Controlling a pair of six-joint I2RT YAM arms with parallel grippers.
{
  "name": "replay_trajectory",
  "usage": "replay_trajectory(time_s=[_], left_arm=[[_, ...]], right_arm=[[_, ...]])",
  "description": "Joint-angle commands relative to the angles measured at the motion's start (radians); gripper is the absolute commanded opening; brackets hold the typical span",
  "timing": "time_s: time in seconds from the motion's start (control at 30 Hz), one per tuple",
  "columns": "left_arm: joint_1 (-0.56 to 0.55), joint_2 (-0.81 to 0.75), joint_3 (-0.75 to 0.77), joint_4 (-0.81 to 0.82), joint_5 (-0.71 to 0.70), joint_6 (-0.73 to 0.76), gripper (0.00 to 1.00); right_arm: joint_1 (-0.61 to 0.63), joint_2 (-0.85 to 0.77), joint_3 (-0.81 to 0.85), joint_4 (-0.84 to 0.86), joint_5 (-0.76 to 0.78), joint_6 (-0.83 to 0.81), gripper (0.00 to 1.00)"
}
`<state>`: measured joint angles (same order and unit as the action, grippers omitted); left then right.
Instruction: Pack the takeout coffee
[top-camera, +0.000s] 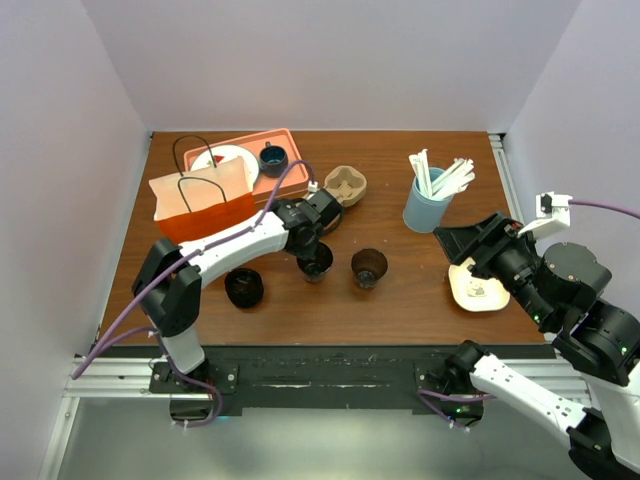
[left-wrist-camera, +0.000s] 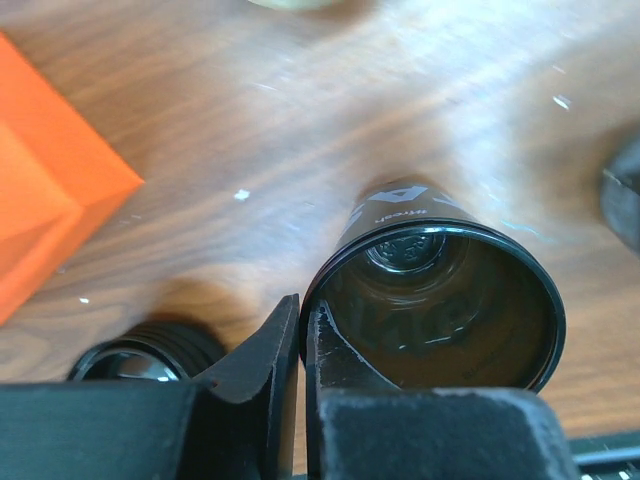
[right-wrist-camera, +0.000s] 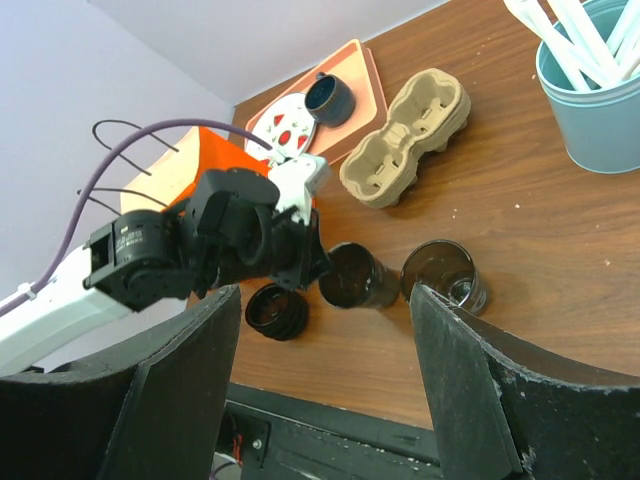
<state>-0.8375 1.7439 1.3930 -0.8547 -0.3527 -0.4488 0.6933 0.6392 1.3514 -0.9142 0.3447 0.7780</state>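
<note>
The takeout coffee cups are the dark cups here; they have no lid. My left gripper (top-camera: 313, 250) (left-wrist-camera: 303, 322) is shut on the rim of one open dark cup (top-camera: 316, 263) (left-wrist-camera: 445, 300) (right-wrist-camera: 352, 276), with one finger inside and one outside its wall. The cup stands mid-table. A second open dark cup (top-camera: 369, 267) (right-wrist-camera: 446, 276) stands just to its right. A stack of black lid-like pieces (top-camera: 244, 288) (left-wrist-camera: 140, 352) (right-wrist-camera: 277, 311) sits to its left. My right gripper (top-camera: 452, 240) (right-wrist-camera: 322, 292) hangs open above the table's right side, holding nothing.
An orange paper bag (top-camera: 200, 205) stands at the back left beside a salmon tray (top-camera: 292, 141) with a plate and a small blue cup. A cardboard cup carrier (top-camera: 346, 185) and a teal holder of white sticks (top-camera: 428, 205) stand behind. A cream square dish (top-camera: 478, 291) lies right.
</note>
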Motion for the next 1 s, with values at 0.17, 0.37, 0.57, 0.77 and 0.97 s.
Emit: replay_trajectory(time_s=[0.17,0.37,0.57,0.77,0.97], left_arm=[[0.121,0.04,0.041,-0.024,-0.109,0.097,0.02],[0.161,0.045,0.044,-0.043,-0.153,0.116,0.04],[0.167,0.049,0.057,-0.076,-0.178,0.114,0.14],[0.167,0.011,0.164,-0.136,-0.151,0.125,0.4],[0.167,-0.058,0.284,-0.135,0.026,0.165,0.58]], right_arm=[[-0.002,0.004,-0.008,0.014,-0.013,0.015,0.73],[-0.003,0.022,0.006,0.008,-0.015,0.004,0.74],[-0.003,0.043,0.009,-0.023,-0.018,0.004,0.74],[-0.002,0.074,0.008,-0.064,-0.021,0.009,0.74],[-0.003,0.103,-0.008,-0.118,-0.046,0.015,0.74]])
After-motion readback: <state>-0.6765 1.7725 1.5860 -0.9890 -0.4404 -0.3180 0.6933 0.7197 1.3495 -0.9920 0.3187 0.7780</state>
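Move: My left fingers already pinch the left rim of the upright dark cup, its middle about 4 cm to my right, 1 back and 4 below. It goes to a bare spot by the orange bag, its middle about 4 cm ahead and 3 left. The black lids lie 13 cm left and 3 back, the second cup 16 right and 1 back, the drink carrier 17 ahead and 7 right. From my right hand the held cup is roughly 10 cm ahead, 22 left and 34 below. Keeping my pinch on the rim, I slide the cup along the table with my left hand, some 7 cm left and 5 forward, towards the orange bag and away from the second cup, rolling slightly left-side-up. There I open the fingers about halfway, come free and lift about 4 cm, drifting a little right and forward. My empty, open right hand sinks some 3 cm, tipping slightly down. ##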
